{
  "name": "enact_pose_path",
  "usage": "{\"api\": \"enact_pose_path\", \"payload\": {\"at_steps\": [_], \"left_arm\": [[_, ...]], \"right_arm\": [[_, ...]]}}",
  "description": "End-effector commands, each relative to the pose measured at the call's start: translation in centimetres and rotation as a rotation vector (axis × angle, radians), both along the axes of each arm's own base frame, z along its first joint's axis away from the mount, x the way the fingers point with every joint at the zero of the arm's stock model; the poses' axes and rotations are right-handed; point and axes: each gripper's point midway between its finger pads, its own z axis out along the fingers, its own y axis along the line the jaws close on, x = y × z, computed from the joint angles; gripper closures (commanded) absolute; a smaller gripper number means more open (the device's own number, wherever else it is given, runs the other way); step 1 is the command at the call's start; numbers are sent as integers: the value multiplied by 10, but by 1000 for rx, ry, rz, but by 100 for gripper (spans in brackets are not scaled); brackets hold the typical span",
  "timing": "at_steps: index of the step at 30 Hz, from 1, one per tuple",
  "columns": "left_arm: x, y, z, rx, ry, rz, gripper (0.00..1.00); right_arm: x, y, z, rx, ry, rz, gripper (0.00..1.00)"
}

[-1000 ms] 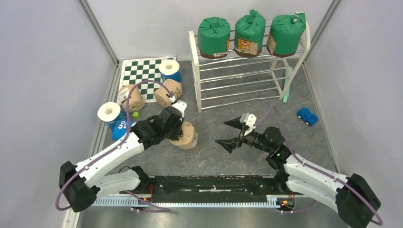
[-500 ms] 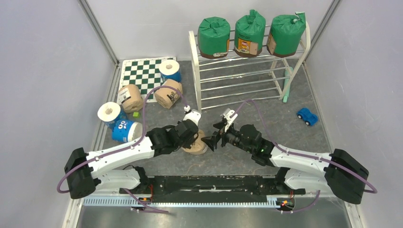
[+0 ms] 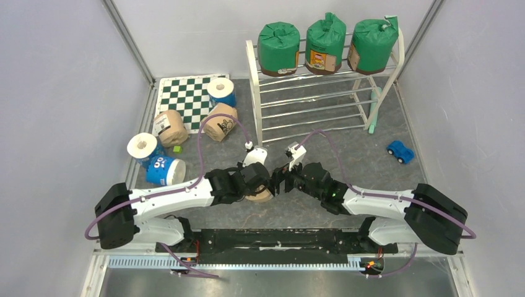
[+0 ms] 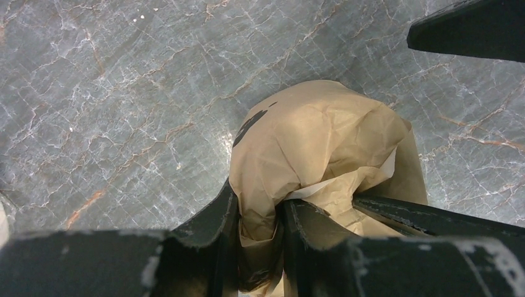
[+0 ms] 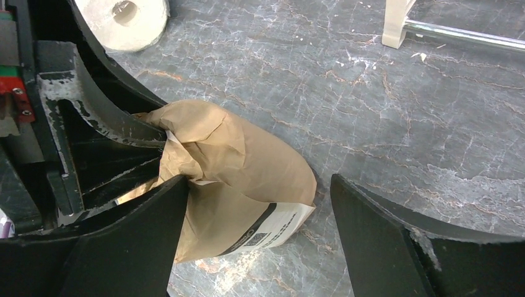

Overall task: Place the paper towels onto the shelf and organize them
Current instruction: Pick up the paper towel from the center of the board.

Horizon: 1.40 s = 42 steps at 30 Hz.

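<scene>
My left gripper (image 4: 260, 216) is shut on the crumpled top of a tan paper-wrapped roll (image 4: 322, 142), which sits at the floor's centre front (image 3: 261, 195). My right gripper (image 5: 259, 192) is open, its fingers on either side of that same roll (image 5: 235, 173); one finger touches the wrap. Three green rolls (image 3: 325, 43) stand on the top tier of the white shelf (image 3: 254, 93). Two more tan rolls (image 3: 170, 128) (image 3: 220, 122) and three white-and-blue rolls (image 3: 221, 91) (image 3: 143, 148) (image 3: 165, 170) are on the left.
A green-and-white chessboard mat (image 3: 186, 96) lies at the back left. A small blue toy car (image 3: 400, 151) sits right of the shelf. Grey walls close in both sides. A shelf leg (image 5: 396, 25) shows in the right wrist view.
The left arm has dragged the tan roll rightward and nearer. The right gripper has swung left, still open, and now straddles the roll.
</scene>
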Motion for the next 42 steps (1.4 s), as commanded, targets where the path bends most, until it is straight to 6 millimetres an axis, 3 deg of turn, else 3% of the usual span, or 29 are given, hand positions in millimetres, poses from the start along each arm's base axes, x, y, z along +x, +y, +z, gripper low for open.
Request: {"api": "enact_pose_path", "payload": {"at_steps": [1,6,13,21,28,36,42], "left_arm": [[13,-37,34,-190,-75,55,75],[14,-36,36,-187,-89,68,73],[18,-34,34,-162,-105,80,73],[25,-30,48,-146,-153,89,72],[25,-34,62,-168,-170,75,70],[17,-52,70,-248,-138,38,49],[14,-45,89,-314,-160,38,26]], "right_arm": [[4,10,7,35,0,-9,14],[-1,11,-4,24,38,12,20],[-7,17,21,74,26,50,21],[-17,23,37,140,49,94,19],[-2,21,22,105,61,9,21],[13,11,2,29,70,-94,44],[9,-4,-7,29,71,-119,67]]}}
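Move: My left hand still pinches the gathered wrapper of the brown paper towel; the roll's middle lies about 3 cm ahead of that hand, 2 cm right and 5 cm below. From my open right hand the paper towel is some 4 cm left, level in reach and 6 cm below. The shelf's near foot stands about 17 cm ahead of my left hand, straight out; the lying brown roll is 23 cm ahead and 14 cm left of it. I hold the paper towel steady with my left hand while my right hand hovers around the wrapper, easing about 1 cm left and up, then dips some 2 cm forward and down, closing its fingers to pinch the bunched paper. As it closes, my left fingers open and let go, and that hand rises about 4 cm, drifting slightly right. ##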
